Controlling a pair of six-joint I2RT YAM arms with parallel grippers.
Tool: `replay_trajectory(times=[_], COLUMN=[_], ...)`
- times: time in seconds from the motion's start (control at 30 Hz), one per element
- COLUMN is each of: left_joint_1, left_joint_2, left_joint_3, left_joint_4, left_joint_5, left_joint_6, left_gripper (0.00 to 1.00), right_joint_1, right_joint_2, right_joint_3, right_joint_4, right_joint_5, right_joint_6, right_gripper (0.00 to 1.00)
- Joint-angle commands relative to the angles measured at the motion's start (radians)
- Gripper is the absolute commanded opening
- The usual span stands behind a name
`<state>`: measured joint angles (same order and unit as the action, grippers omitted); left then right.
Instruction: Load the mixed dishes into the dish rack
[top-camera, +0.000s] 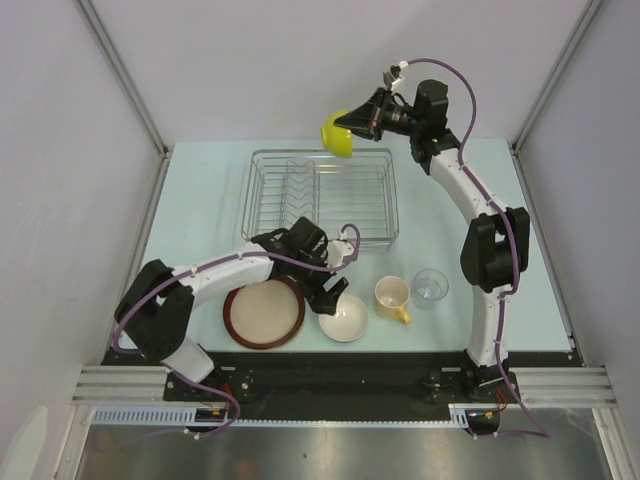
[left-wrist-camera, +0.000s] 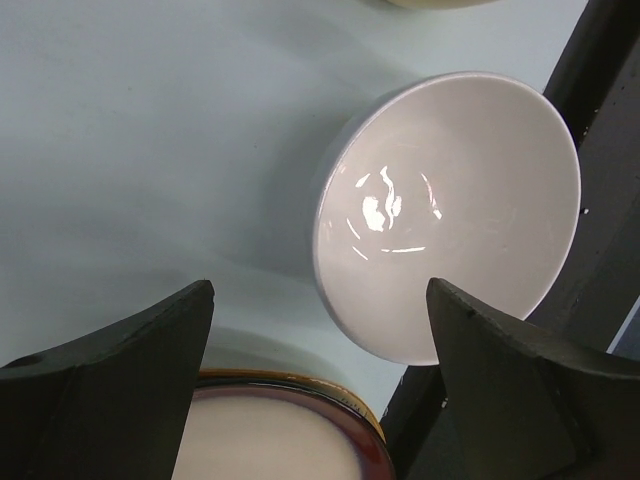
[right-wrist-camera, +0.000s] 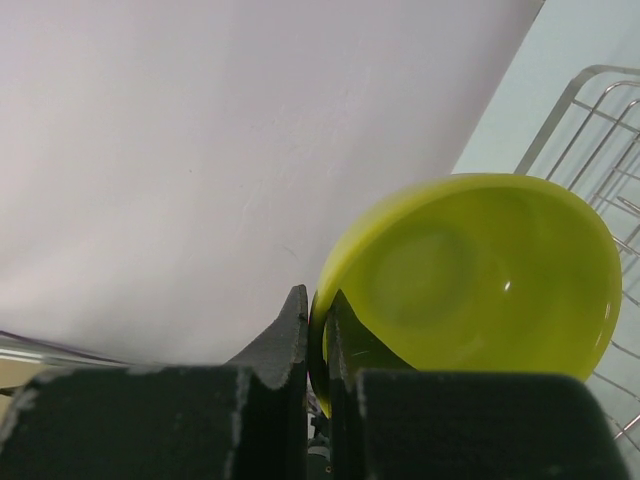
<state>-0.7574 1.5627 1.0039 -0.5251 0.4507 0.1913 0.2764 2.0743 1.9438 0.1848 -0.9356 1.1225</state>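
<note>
My right gripper is shut on the rim of the lime-green bowl. It holds the bowl tilted in the air over the far edge of the silver wire dish rack. The rack holds no dishes. My left gripper hangs open and empty just above the table, between the dark-red-rimmed plate and the white bowl. A pale yellow mug and a small clear glass stand to the right of the white bowl.
The plate, white bowl, mug and glass sit in a row near the table's front edge. White walls close in the back and both sides. The mug's rim just shows at the top of the left wrist view.
</note>
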Motion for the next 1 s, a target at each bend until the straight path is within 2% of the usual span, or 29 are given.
replay_trajectory(times=[0.0,0.03,0.3,0.4,0.43,0.5,0.53,0.63,0.8,0.9,0.97], left_joint_1=[-0.032,-0.036,-0.066,-0.069,-0.071,-0.072,-0.072,-0.074,-0.074,-0.074,-0.066], left_joint_2=[0.016,0.019,0.089,0.103,0.105,0.102,0.097,0.065,-0.019,-0.105,-0.151], left_joint_3=[-0.019,-0.021,-0.028,-0.031,-0.031,-0.028,-0.019,-0.005,0.067,0.163,0.251], left_joint_4=[0.042,0.043,0.071,0.079,0.082,0.074,0.067,0.048,-0.039,-0.111,-0.154], left_joint_5=[0.042,0.043,0.045,0.046,0.045,0.033,0.029,-0.007,-0.128,-0.216,-0.328], left_joint_6=[-0.003,-0.004,-0.009,-0.009,-0.009,-0.007,-0.006,-0.003,0.03,0.071,0.114], left_gripper=[0.89,0.85,0.73,0.53,0.39,0.24,0.14,0.0,0.0,0.0,0.0], right_joint_1=[-0.006,-0.006,-0.008,-0.005,-0.008,-0.008,-0.006,-0.003,0.015,0.023,0.033], right_joint_2=[0.03,0.035,0.049,0.047,0.046,0.046,0.046,0.05,0.087,0.139,0.174], right_joint_3=[0.035,0.041,0.052,0.052,0.052,0.052,0.052,0.053,0.099,0.153,0.197], right_joint_4=[0.05,0.048,0.016,-0.016,-0.028,-0.039,-0.044,-0.044,-0.047,-0.028,0.014], right_joint_5=[-0.028,-0.028,-0.017,-0.015,-0.015,-0.014,-0.014,-0.012,-0.003,0.001,0.003], right_joint_6=[0.008,0.01,-0.022,-0.05,-0.055,-0.066,-0.069,-0.069,-0.058,-0.021,0.031], right_gripper=[0.0,0.0,0.0,0.0,0.0,0.0,0.0,0.0,0.0,0.0,0.0])
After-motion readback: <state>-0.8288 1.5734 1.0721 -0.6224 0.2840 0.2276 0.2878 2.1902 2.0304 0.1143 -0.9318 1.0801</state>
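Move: My left hand hangs open above the white bowl, whose middle lies about 6 cm back, 4 cm to the right and 5 cm below. The mug is level with me some 15 cm to the right; the plate is 14 cm left and 4 cm back. My right hand still holds the green bowl. From that hand, the dish rack's middle is roughly 10 cm back, 5 cm left and 30 cm down, with its plate slots 9 cm left and 9 cm back. I sink my left hand about 4 cm and draw it back 2 cm over the white bowl's forward-left rim, one finger inside and one outside. I close on the rim, then lift some 4 cm while swinging slightly forward. Meanwhile my right hand keeps its pinch on the green bowl and lowers it about 4 cm towards the rack, edging forward. ##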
